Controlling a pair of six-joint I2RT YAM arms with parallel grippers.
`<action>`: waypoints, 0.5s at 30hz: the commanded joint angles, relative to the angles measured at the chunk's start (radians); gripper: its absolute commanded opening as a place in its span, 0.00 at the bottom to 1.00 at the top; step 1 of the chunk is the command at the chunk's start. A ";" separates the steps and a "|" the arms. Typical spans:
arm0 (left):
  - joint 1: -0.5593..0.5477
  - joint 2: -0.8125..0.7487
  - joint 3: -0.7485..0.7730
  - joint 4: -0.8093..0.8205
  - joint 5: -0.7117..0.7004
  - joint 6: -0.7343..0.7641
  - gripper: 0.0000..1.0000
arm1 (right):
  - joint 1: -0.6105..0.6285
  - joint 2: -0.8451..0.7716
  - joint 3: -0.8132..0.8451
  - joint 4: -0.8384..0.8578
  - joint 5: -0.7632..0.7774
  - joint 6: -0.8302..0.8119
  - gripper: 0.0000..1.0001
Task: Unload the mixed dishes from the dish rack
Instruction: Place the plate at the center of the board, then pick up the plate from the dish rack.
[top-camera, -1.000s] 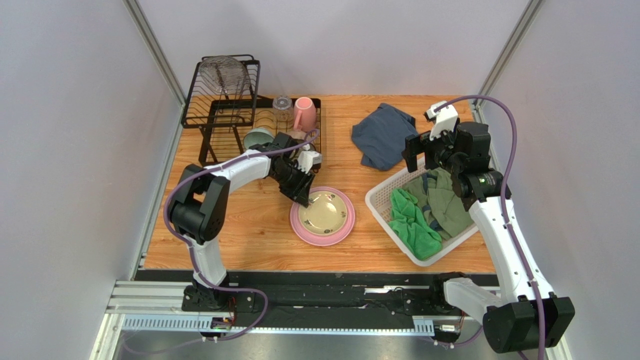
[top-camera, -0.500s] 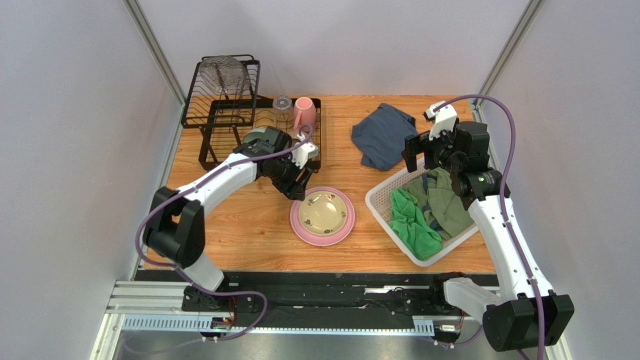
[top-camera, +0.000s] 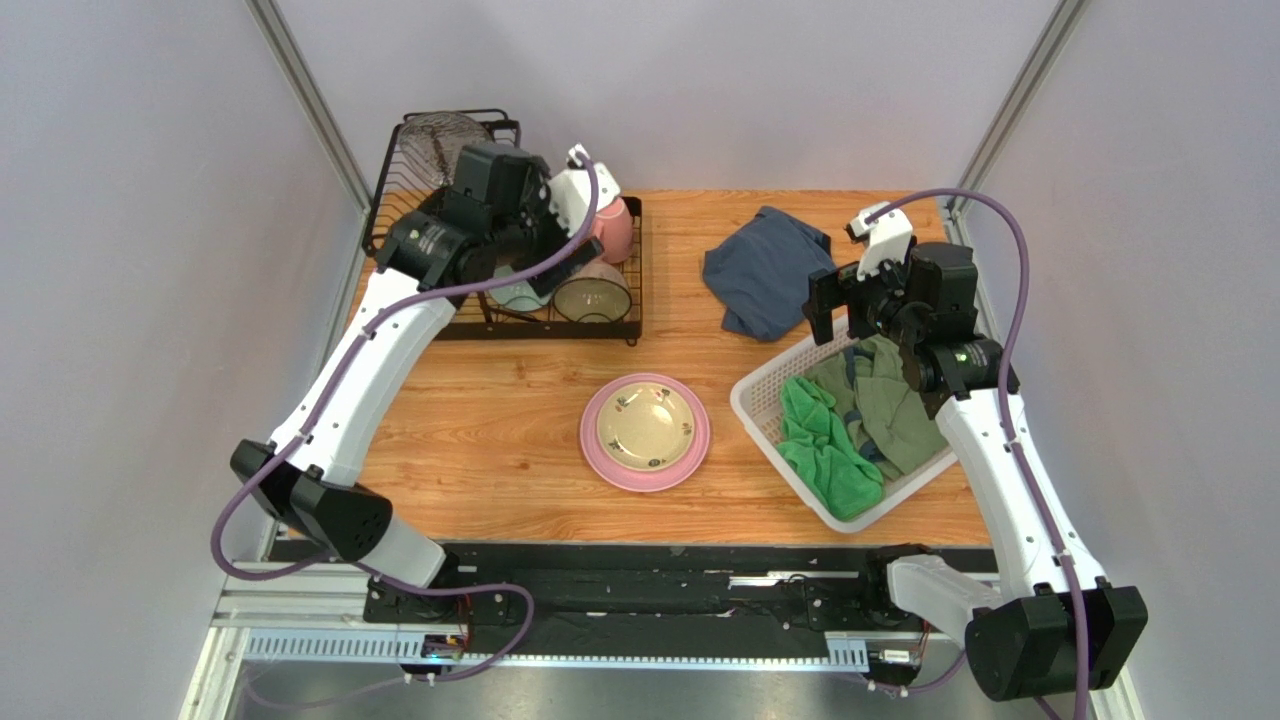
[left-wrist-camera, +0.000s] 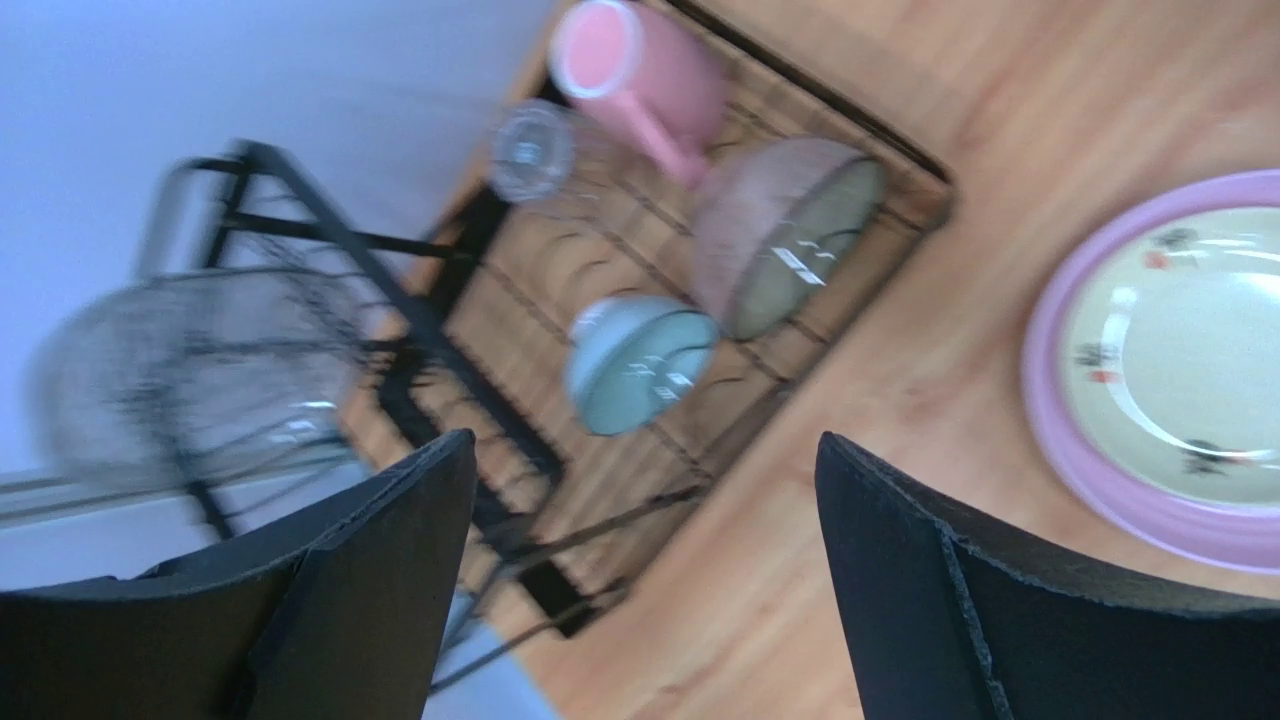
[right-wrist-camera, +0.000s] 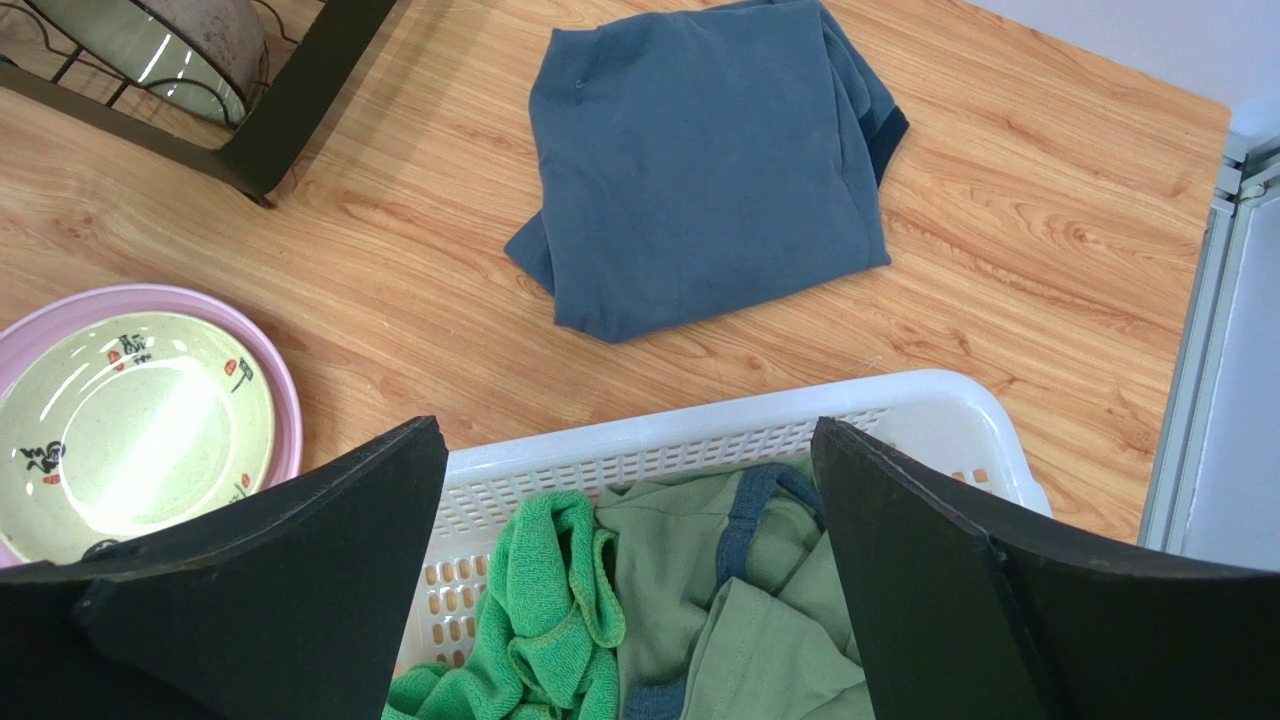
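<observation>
The black wire dish rack (top-camera: 627, 324) stands at the far left and holds a pink mug (top-camera: 612, 225), a tan-olive bowl (top-camera: 591, 297) and a pale teal bowl (top-camera: 519, 296). The left wrist view, blurred, looks down on the rack (left-wrist-camera: 451, 330) with mug (left-wrist-camera: 639, 68), clear tumbler (left-wrist-camera: 534, 150), tan bowl (left-wrist-camera: 781, 233) and teal bowl (left-wrist-camera: 639, 360). On the table lies the pink plate (top-camera: 589, 435) with the cream plate (top-camera: 649, 425) on it. My left gripper (top-camera: 579, 195) hovers high over the rack, open and empty. My right gripper (top-camera: 842, 311) hangs open above the white basket.
A white lattice basket (top-camera: 766, 393) full of green clothes (top-camera: 842, 420) sits at the right. A folded blue cloth (top-camera: 766, 270) lies beyond it. The rack's raised wire basket (top-camera: 436, 143) stands in the far left corner. Grey walls close in both sides.
My left arm has risen from the stacked plates and swung back over the rack, its jaws opening wider. The plates stay on the table. The right arm has not moved.
</observation>
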 joint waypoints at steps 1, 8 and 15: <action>0.032 0.124 0.208 -0.123 -0.191 0.215 0.91 | 0.001 -0.016 0.048 0.008 -0.005 0.002 0.99; 0.069 0.266 0.378 -0.064 -0.310 0.606 0.91 | 0.001 -0.021 0.048 0.007 -0.011 0.001 0.99; 0.094 0.372 0.425 0.041 -0.433 0.864 0.91 | 0.001 -0.028 0.047 0.008 -0.016 0.001 0.99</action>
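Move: The patterned glass plate still standing in the upper rack lies about 17 cm ahead of the empty left hand, some 12 cm to its left and roughly 8 cm below. On the lower rack, around 24 cm below that hand, the blue bowl is about 7 cm ahead and 5 cm left, the brown bowl 5 cm ahead and 5 cm right, and the drinking glass 18 cm straight ahead. From the right hand the glass plate is some 20 cm ahead, 49 cm left and about level. Heading for the glass plate in the upper rack, the empty left hand swings forward and to its left, about 13 cm in all, rising a little at first and then easing slightly down. On the way the wrist rolls some 40 degrees, its left side coming up, and the fingers tip up slightly and stay wide open, touching nothing. ##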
